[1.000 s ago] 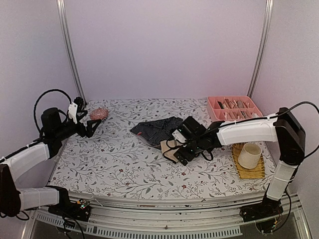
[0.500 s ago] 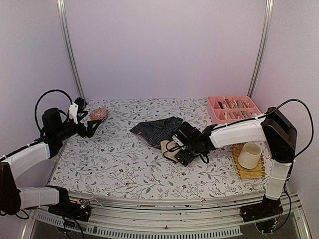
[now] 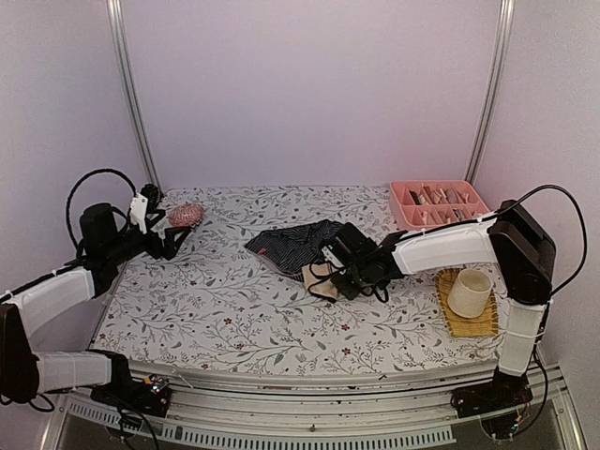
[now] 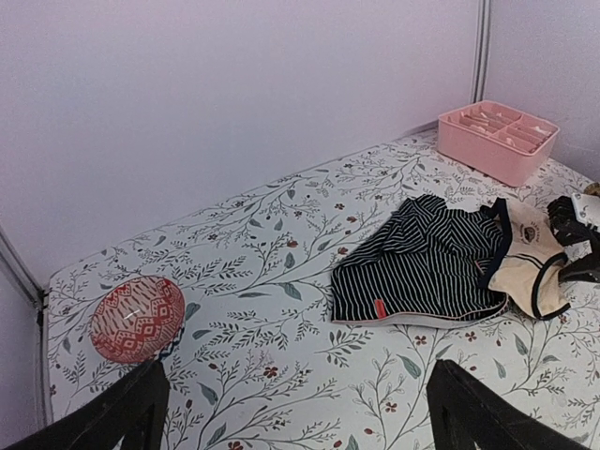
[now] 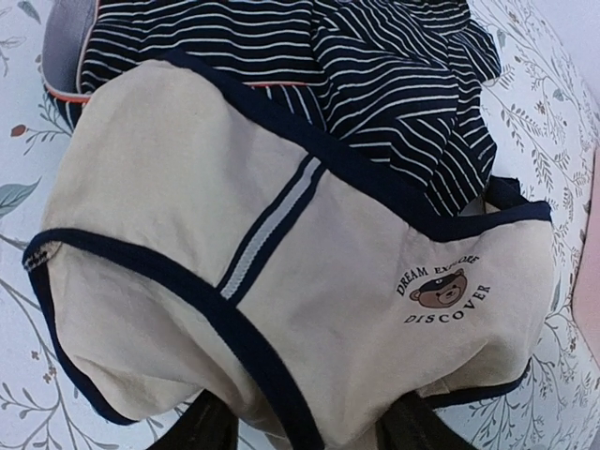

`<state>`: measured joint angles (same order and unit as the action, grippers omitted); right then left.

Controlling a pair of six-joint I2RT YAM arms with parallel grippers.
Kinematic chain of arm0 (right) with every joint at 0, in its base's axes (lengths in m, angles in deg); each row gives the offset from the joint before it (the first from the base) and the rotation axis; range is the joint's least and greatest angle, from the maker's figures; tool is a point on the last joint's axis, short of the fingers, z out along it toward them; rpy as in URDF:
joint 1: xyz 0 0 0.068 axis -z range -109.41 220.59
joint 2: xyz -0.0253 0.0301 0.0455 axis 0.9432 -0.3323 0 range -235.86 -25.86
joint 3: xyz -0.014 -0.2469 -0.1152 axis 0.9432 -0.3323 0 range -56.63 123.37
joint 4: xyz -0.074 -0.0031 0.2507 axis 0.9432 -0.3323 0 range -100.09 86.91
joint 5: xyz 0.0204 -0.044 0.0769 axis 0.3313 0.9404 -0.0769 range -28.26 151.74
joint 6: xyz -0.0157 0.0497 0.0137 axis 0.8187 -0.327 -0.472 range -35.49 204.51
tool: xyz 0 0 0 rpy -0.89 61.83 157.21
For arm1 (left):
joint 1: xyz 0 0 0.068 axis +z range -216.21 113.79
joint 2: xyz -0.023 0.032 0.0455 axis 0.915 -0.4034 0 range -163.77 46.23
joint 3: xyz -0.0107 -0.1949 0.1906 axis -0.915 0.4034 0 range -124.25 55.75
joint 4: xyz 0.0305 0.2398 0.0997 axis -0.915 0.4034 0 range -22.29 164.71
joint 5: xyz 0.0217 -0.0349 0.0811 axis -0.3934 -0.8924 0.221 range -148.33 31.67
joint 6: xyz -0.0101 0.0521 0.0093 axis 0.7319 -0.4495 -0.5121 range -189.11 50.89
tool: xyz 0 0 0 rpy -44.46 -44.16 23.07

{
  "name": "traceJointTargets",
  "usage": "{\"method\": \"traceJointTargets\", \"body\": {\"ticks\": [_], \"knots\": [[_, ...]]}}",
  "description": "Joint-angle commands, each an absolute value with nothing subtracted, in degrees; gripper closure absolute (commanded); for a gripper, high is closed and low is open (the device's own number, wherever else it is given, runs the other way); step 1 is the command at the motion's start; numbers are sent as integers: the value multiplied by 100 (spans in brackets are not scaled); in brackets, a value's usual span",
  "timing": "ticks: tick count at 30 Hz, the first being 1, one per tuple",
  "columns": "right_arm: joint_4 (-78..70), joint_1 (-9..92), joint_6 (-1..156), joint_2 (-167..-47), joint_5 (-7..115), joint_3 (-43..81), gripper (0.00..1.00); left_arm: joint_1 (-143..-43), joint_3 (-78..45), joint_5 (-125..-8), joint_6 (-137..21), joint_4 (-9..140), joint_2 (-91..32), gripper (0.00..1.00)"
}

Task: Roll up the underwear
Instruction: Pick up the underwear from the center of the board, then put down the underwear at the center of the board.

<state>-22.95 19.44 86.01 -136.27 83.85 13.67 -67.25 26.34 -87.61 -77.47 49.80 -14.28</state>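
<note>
The beige underwear (image 3: 317, 279) with dark edging and a small bear print lies in mid-table, overlapping the near right edge of the navy striped underwear (image 3: 295, 242). In the right wrist view the beige underwear (image 5: 281, 281) fills the frame, with the navy one (image 5: 375, 84) behind it. My right gripper (image 5: 305, 433) straddles the beige cloth's near edge; its fingers (image 5: 206, 427) stand partly closed, tips hidden under bunched fabric. My left gripper (image 4: 295, 412) hovers open and empty at the far left, well short of both underwear (image 4: 422, 267).
A round reddish patterned bowl (image 3: 186, 215) lies at the back left beside my left gripper (image 3: 176, 240). A pink divided tray (image 3: 441, 202) sits at the back right. A cream cup (image 3: 469, 292) stands on a yellow mat (image 3: 469, 323) near the right edge.
My right gripper slid left onto the beige underwear and its fingers have narrowed around the cloth's edge. The left arm has not moved.
</note>
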Motion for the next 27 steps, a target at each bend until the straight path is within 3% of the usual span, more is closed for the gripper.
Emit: {"method": "traceJointTargets", "body": {"ticks": [1, 6, 7, 18, 27], "knots": [[-2112, 2035, 8593, -13744, 8383, 1520, 59, -6779, 2644, -8735, -7795, 4865, -1476, 2], [-2143, 2033, 8568, -13538, 8488, 1522, 94, -6776, 2631, -8733, -7797, 4864, -1503, 2], [-2202, 2034, 8553, -13424, 8544, 1532, 96, -6779, 2630, -8730, -7786, 4866, -1511, 1], [-2998, 1848, 8594, -12189, 9157, 2556, 98, -6770, 2622, -7939, -7651, 4728, -1495, 1], [-2099, 1476, 9453, -13373, 8802, 4306, 98, -6412, 2712, -5883, -7140, 4236, -1215, 1]]}}
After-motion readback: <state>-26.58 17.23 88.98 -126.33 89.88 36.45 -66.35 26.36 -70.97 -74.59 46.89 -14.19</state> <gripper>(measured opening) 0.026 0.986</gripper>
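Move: The beige underwear lies just under the right hand, its near edge already between the half-open fingers and its middle about 4 cm ahead, 1 cm to the left and 1 cm lower. The striped cloth lies about 10 cm ahead and 9 cm to the left, partly under it; the pink box stands some 19 cm ahead and 21 cm to the right. From the left hand the underwear is roughly 33 cm to the right, 4 cm ahead and 18 cm below. Barely shifting at first, the right hand shuts its fingers on the near edge of the beige underwear, then rises quickly, about 24 cm, off the board and the striped cloth, its fingertips tipping up and its left side rolling up, close to 30 degrees in all. Late on, the open left hand swings about 5 cm left, away from the underwear, turning counter-clockwise. ##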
